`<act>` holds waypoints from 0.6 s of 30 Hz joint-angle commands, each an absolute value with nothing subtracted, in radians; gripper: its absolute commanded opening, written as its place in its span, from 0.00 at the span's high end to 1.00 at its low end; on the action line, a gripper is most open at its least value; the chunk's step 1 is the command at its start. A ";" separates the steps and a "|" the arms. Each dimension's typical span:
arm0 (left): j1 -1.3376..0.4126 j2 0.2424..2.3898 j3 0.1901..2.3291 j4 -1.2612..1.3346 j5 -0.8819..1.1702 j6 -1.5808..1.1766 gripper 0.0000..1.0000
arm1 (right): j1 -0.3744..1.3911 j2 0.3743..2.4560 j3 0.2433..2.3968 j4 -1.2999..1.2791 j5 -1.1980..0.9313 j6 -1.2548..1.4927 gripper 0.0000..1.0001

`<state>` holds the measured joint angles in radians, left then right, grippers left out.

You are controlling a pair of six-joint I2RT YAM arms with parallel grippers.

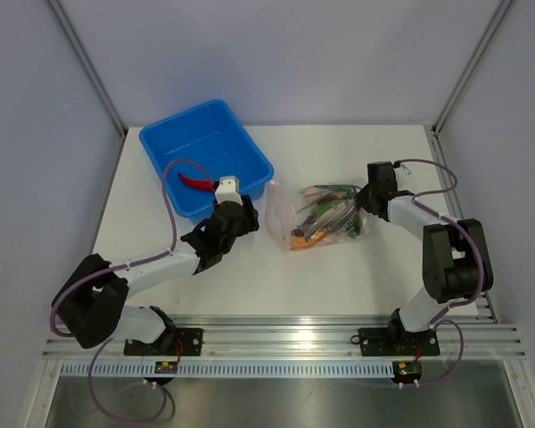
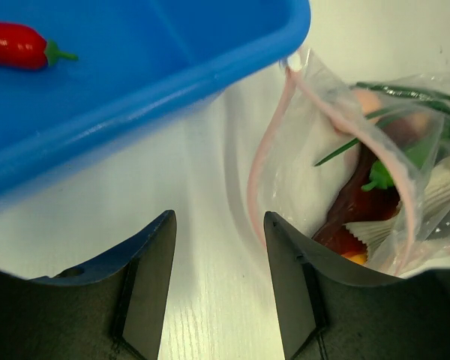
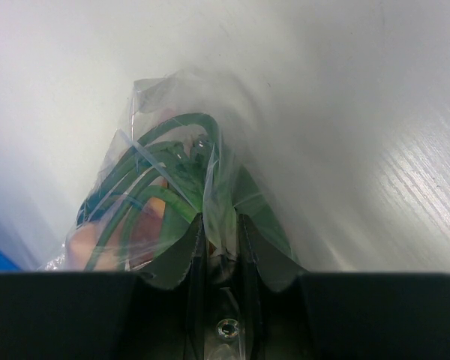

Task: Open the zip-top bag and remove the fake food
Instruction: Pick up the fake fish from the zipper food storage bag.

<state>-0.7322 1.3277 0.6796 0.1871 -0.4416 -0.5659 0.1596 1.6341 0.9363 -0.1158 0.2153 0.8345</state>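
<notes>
The zip-top bag lies crumpled on the white table, right of centre, with fake food inside in green, orange and dark red. In the left wrist view its pink zip strip gapes in a loop, showing a dark red piece inside. My left gripper is open just left of that mouth, holding nothing, raised over the table. My right gripper is shut on a fold of the bag's far end, with long green leaves pressed behind the plastic. A red chili lies apart in the tub.
A blue plastic tub stands at the back left, its near corner close to my left gripper and the bag's mouth. From the left wrist, its rim fills the upper left, with the chili inside. Enclosure walls ring the table.
</notes>
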 commanded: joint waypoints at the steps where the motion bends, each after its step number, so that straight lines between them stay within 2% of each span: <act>1: -0.759 1.379 0.672 0.360 -0.424 -0.577 0.47 | 0.158 1.632 0.934 -0.130 0.187 0.821 1.00; 9: -0.821 1.557 0.831 0.377 -0.410 -0.405 0.48 | 0.158 1.608 0.923 -0.133 0.190 0.816 1.00; 18: -0.821 1.677 0.888 0.453 -0.283 -0.382 0.49 | 0.158 1.614 0.928 -0.132 0.170 0.818 1.00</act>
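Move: The fish lies in the bag about 22 cm to the right of the left hand, roughly 2 cm back and 10 cm lower. The bag mouth's pink rim stands level with that hand, 8 cm to its right, and the green pepper some 19 cm right, 1 cm ahead. The blue bin's middle is about 15 cm ahead and 12 cm left. From the right hand the fish is roughly 9 cm left, 6 cm back and 3 cm below. The bag's open mouth, with the fish deeper inside, is what the left hand heads for: it sinks about 3 cm early on while swinging right, then carries on nearly level, some 8 cm rightward in all, drifting slightly forward, past the bin's near corner and over the rim. Its wrist turns clockwise roughly 15 degrees, fingers staying half open. The right gripper stays put, keeping its pinch on the bag's far end. ##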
